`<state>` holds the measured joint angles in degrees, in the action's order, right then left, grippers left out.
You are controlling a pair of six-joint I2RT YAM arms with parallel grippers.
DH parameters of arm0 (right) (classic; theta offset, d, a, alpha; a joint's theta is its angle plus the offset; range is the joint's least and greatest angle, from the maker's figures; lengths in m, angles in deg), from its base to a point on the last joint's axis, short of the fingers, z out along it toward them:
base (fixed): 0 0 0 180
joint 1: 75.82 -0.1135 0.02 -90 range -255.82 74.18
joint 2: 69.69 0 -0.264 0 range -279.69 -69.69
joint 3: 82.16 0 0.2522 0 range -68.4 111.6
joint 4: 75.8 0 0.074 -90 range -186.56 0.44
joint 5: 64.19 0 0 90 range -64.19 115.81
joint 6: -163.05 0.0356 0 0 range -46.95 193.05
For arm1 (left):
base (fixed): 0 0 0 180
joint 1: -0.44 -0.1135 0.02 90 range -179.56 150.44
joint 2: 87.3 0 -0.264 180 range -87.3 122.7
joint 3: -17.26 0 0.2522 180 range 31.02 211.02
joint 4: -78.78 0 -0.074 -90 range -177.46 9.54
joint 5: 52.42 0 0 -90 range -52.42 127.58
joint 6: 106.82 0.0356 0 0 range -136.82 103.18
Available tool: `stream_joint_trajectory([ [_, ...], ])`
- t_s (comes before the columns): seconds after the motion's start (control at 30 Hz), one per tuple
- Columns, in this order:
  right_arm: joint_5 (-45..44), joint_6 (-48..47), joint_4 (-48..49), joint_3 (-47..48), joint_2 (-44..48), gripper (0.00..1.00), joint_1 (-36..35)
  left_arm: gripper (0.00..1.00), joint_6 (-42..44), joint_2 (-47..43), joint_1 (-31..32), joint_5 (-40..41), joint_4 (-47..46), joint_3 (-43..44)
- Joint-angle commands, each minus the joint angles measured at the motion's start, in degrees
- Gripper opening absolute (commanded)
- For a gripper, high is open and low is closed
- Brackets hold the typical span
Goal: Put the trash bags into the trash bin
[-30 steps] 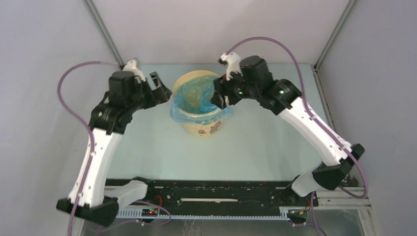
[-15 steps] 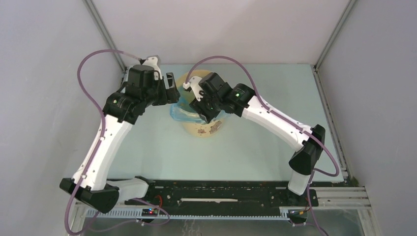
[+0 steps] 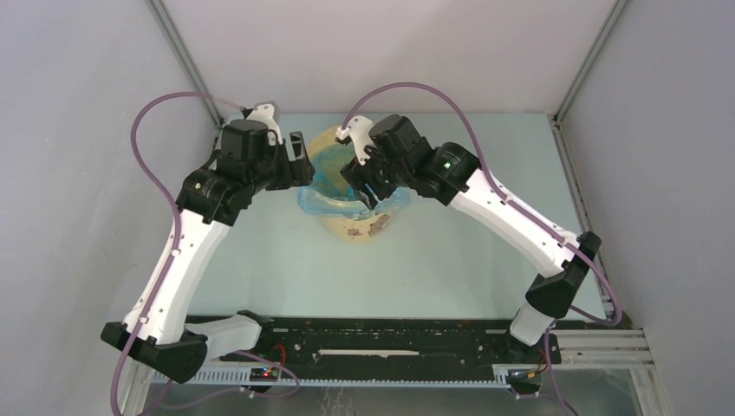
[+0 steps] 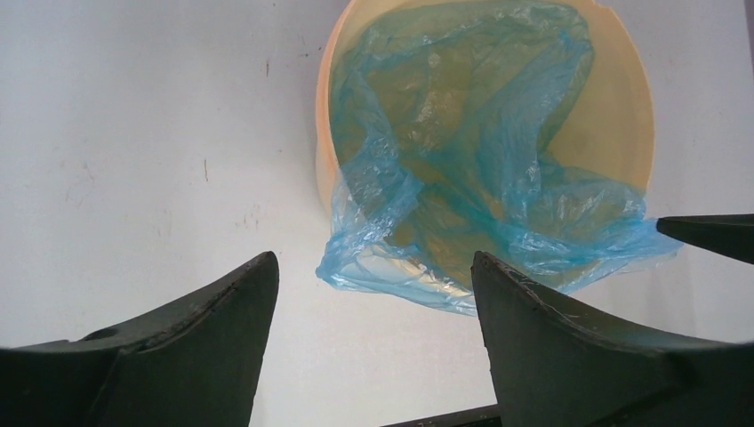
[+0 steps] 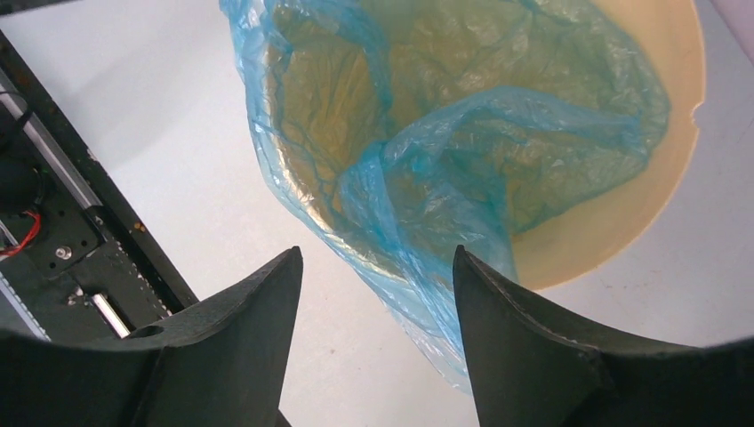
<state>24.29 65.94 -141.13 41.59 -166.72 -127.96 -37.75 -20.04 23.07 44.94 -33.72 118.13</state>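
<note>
The trash bin is a tan-yellow round bucket standing at the back middle of the table; its pale inner wall also shows from above. A crumpled, translucent blue trash bag lies inside it and hangs over the near-left rim. My left gripper hovers at the bin's left rim, open, with nothing between its fingers. My right gripper hangs over the bin's near rim, open too, above the bag's overhanging edge. One right fingertip pokes into the left wrist view.
A black rail with the arm bases runs along the table's near edge. Grey enclosure walls and two metal posts close in the back corners. Purple cables loop above both wrists.
My right gripper shifted slightly left and lower, toward the bin's near rim. My left gripper stayed almost still at the bin's left rim. The bag stayed in the bin.
</note>
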Motion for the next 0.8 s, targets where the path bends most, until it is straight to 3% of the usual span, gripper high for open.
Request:
stream_joint_trajectory([
  [0.0, 0.24, 1.39, 1.24, 1.60, 0.55, 0.71, 1.00, 0.85, 0.73, -1.33, -0.29, -0.32, -1.35, -0.63],
  [0.23, 0.44, 0.17, 0.78, 4.51, -4.62, 0.57, 0.82, 0.85, 0.86, -1.86, -0.82, -0.99, -1.27, -0.04],
  [0.7, -1.56, 0.78, 1.16, 5.44, -8.96, 0.51, 0.99, 0.85, -0.03, -3.06, -0.92, -2.80, -1.74, -1.50],
  [0.77, -1.85, 1.08, 0.80, 5.72, -9.49, 0.44, 0.99, 0.85, -0.08, -2.91, -0.92, -3.02, -1.95, -1.50],
])
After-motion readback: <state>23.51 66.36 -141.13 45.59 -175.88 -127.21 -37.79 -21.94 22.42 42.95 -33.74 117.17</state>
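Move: The bag already sits in the bin's mouth. Its middle is about 6 cm ahead of my right hand, 2 cm to the left and some 12 cm down. The bin's own middle lies about 7 cm ahead, 2 cm left and 20 cm below. The idle left gripper hovers roughly 12 cm to my right hand's left and 4 cm farther out, slightly higher. From my left hand the bag is about 4 cm ahead, 11 cm right and 14 cm lower. I dip my right hand down about 4 cm towards the bag in the bin's mouth, reaching forward and a little left by 2 to 3 cm each as I go in over the near rim. On the way I narrow the fingers from wide to about half open, not shutting them; whether they touch the film can't be seen. ##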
